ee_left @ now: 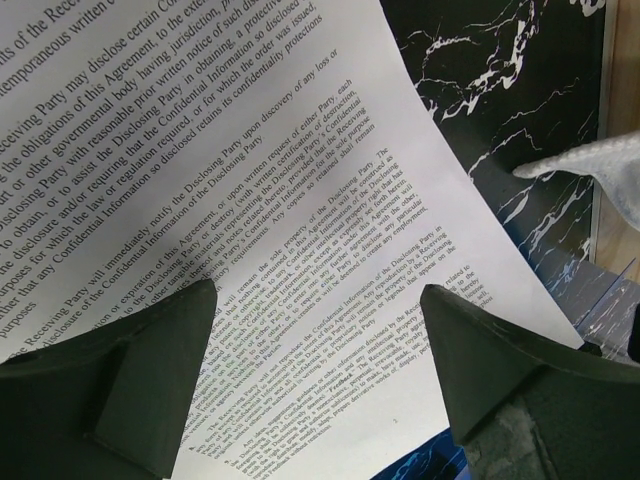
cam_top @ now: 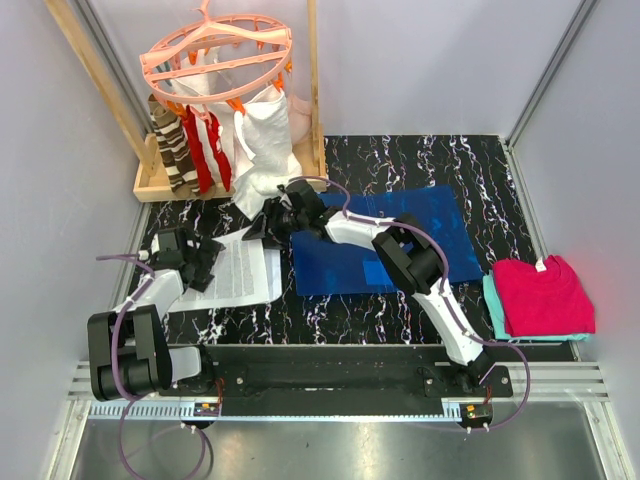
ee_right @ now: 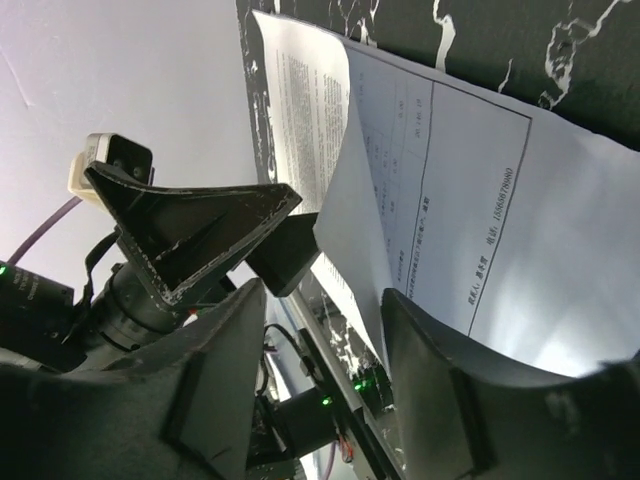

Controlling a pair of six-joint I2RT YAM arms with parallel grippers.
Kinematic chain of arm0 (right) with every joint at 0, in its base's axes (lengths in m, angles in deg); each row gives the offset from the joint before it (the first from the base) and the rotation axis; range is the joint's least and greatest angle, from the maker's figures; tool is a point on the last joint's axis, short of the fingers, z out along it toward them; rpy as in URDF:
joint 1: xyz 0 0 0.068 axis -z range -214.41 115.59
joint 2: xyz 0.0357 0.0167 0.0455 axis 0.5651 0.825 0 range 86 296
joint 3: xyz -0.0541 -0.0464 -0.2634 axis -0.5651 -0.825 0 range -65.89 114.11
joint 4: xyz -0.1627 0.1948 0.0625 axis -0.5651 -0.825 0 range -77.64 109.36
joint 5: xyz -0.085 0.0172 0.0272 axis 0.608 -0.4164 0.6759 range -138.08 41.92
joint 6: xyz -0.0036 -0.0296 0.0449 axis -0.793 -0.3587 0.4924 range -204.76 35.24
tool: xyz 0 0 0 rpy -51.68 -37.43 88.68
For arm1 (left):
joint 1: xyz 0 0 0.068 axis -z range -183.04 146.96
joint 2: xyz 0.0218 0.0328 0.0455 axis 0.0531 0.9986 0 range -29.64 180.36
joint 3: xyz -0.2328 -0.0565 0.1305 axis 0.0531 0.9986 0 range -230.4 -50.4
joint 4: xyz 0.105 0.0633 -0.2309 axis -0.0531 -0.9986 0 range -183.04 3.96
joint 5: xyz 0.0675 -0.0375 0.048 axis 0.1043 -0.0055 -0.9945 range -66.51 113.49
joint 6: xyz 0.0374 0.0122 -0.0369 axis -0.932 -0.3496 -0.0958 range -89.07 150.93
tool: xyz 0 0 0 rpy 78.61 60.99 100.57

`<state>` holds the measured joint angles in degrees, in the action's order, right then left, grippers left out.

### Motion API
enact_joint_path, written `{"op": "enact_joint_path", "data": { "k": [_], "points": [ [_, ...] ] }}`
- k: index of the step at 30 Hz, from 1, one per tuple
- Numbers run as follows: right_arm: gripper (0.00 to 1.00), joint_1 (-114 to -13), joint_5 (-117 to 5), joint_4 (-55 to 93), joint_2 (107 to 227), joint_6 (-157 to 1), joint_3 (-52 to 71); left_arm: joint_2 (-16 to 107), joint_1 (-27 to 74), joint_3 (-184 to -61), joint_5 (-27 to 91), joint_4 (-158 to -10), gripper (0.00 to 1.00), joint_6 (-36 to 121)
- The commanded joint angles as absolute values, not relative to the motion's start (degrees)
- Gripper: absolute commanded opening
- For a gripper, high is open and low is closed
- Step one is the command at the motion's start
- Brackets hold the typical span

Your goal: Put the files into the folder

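Note:
The files (cam_top: 243,272) are white sheets of dense black print, lying on the dark marble table just left of the flat blue folder (cam_top: 385,240). My left gripper (cam_top: 196,256) hovers open over their left part. In the left wrist view its two dark fingers stand wide apart above the printed files (ee_left: 250,200), with nothing between them. My right gripper (cam_top: 268,222) reaches across to the sheets' far edge. In the right wrist view a curled-up sheet of the files (ee_right: 480,230) hangs between the parted fingers of the right gripper (ee_right: 325,300), close against the right finger (ee_right: 440,370).
A wooden rack (cam_top: 160,180) at the back left carries a pink round hanger (cam_top: 215,55) with socks and white cloths. A white cloth bag (cam_top: 262,150) droops onto the table near the right gripper. A folded magenta cloth (cam_top: 542,293) lies at the right edge.

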<state>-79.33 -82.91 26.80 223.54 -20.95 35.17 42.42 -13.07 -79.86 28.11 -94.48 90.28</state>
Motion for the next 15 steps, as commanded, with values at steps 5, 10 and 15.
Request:
{"op": "enact_joint_path", "data": {
  "k": [5, 10, 15],
  "points": [
    [0.45, -79.85, -78.58, 24.03, 223.55, -30.17, 40.19, 39.62, -12.63, -80.20, 28.50, -92.63, 0.92, 87.62],
    [0.22, -80.81, -77.00, 19.81, 224.43, -36.14, 43.80, 37.08, -12.10, -80.81, 28.76, -93.07, 0.91, 84.73],
    [0.00, -82.31, -74.28, 9.99, 223.65, -43.07, 50.64, 32.25, -11.31, -83.35, 28.85, -94.03, 0.91, 80.95]
  ]
}}
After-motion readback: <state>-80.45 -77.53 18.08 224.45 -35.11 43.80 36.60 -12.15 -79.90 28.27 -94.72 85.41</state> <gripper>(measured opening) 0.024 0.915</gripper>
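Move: The top file's lifted right edge, near its far corner, already stands between the right hand's open fingers, about 1 cm ahead and 2 cm to the left of the hand point. The lower file lies about 8 cm back, 5 cm to the left and 6 cm below; the folder is about 30 cm to the right, nearly level fore and aft and 6 cm below. From the left hand, that lifted edge is about 7 cm ahead, 11 cm to the right and 3 cm higher. The right hand, reaching across from the right with its fingers already more than half open, eases about 1.5 cm forward and a little left and up while its pointing swings about 15 degrees, and it shuts the fingers fully on the lifted edge of the top file, pinching it near the far corner. Over the page's left part the left hand keeps its fingers wide open and rises straight up by about 2.5 cm, its fingers tilting up slightly, faster towards the end, leaving the sheets free. ##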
